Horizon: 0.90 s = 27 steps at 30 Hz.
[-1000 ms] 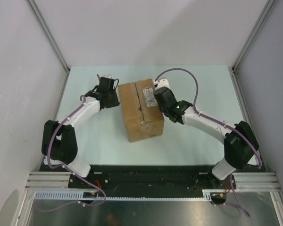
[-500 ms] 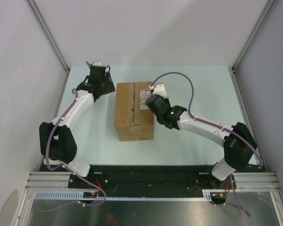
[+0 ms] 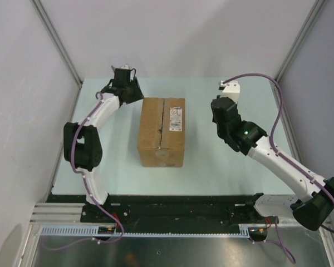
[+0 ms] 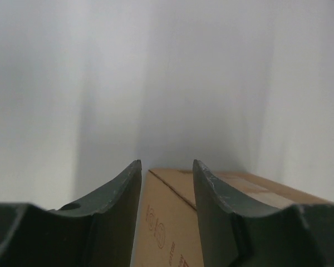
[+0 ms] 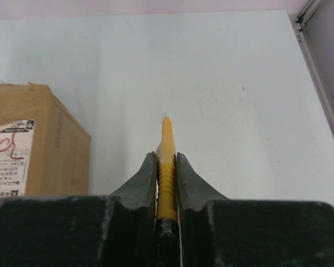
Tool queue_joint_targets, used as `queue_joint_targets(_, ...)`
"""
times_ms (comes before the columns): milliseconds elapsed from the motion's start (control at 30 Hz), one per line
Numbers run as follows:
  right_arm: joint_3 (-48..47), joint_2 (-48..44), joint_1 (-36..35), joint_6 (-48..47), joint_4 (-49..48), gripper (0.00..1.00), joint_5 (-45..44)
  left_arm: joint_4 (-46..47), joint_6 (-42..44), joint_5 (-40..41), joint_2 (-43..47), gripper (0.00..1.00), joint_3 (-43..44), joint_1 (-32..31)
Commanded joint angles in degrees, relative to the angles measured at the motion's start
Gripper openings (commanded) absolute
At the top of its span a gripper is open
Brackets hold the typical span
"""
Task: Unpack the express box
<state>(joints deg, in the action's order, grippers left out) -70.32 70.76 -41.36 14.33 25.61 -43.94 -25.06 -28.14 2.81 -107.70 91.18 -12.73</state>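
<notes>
The express box (image 3: 162, 132), a brown carton with its top flaps lying flat and a white label (image 3: 176, 118), stands mid-table. My left gripper (image 3: 134, 93) hovers off its far left corner. In the left wrist view that gripper (image 4: 166, 162) is open with nothing between its fingers, and the box (image 4: 164, 222) shows beyond the gap. My right gripper (image 3: 219, 107) is to the right of the box and apart from it. In the right wrist view it (image 5: 166, 154) is shut on a yellow utility knife (image 5: 166, 133), with the box (image 5: 39, 139) at the left.
The pale green table (image 3: 228, 167) is bounded by white walls and metal frame posts (image 3: 289, 61) at the back and sides. A black base rail (image 3: 172, 203) runs along the near edge by the arm bases.
The right arm has drawn back from the box top to the right, knife still gripped. The left gripper has let go of the box's side and moved off its far corner. The box now sits squarer.
</notes>
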Motion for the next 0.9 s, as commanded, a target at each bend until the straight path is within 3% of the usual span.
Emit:
queue_joint_targets(0, -0.6, -2.46, 0.93, 1.32, 1.72, 0.0, -1.76, -1.31, 7.29, -22.72, -4.79, 0.47, 6.72, -2.29)
queue_joint_targets(267, 0.01, -4.75, 1.64, 2.02, 4.1, 0.0, -2.02, -1.31, 14.69, -32.07, -8.14, 0.48, 9.98, -9.59)
queue_joint_targets(400, 0.54, -5.72, 1.73, 2.37, 4.45, 0.0, -1.5, -1.31, 17.93, -31.38, -7.97, 0.57, 10.25, -13.36)
queue_joint_targets(533, 0.98, -6.43, 2.16, 2.63, 4.72, 0.0, -1.32, -1.22, 17.77, -24.98, -7.0, 0.7, 14.72, -16.35)
queue_joint_targets(667, 1.07, -6.95, 3.31, 3.07, 4.98, 0.0, 0.34, -0.69, 14.52, -12.33, -5.16, 0.84, 22.97, -16.62)
queue_joint_targets(867, 1.15, -8.27, 5.85, 3.51, 5.07, 0.0, 2.63, 0.1, 16.27, -12.56, 1.15, 0.91, 26.69, -17.76)
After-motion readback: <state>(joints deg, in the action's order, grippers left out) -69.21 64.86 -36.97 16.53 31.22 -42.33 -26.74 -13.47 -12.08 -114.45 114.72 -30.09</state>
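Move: Just beyond the left fingertips' inner side is the express box's far left top corner, roughly 2 cm to the right, 1 cm back and 1 cm down. The middle of the express box lies about 14 cm back from the left hand, 10 cm to its right and 8 cm below. From the right hand, that middle is some 24 cm to the left, 2 cm ahead and 22 cm below. Sweeping about 20 cm to the right and then also some 6 cm back, the left hand pushes the far left corner of the express box along with its fingers while the wrist turns clockwise about 45 degrees. It then lifts clear by about 11 cm, easing slightly forward, fingertips tilting up and fingers opening wide. The right hand keeps its grip on the yellow cutter and drifts about 4 cm right. ##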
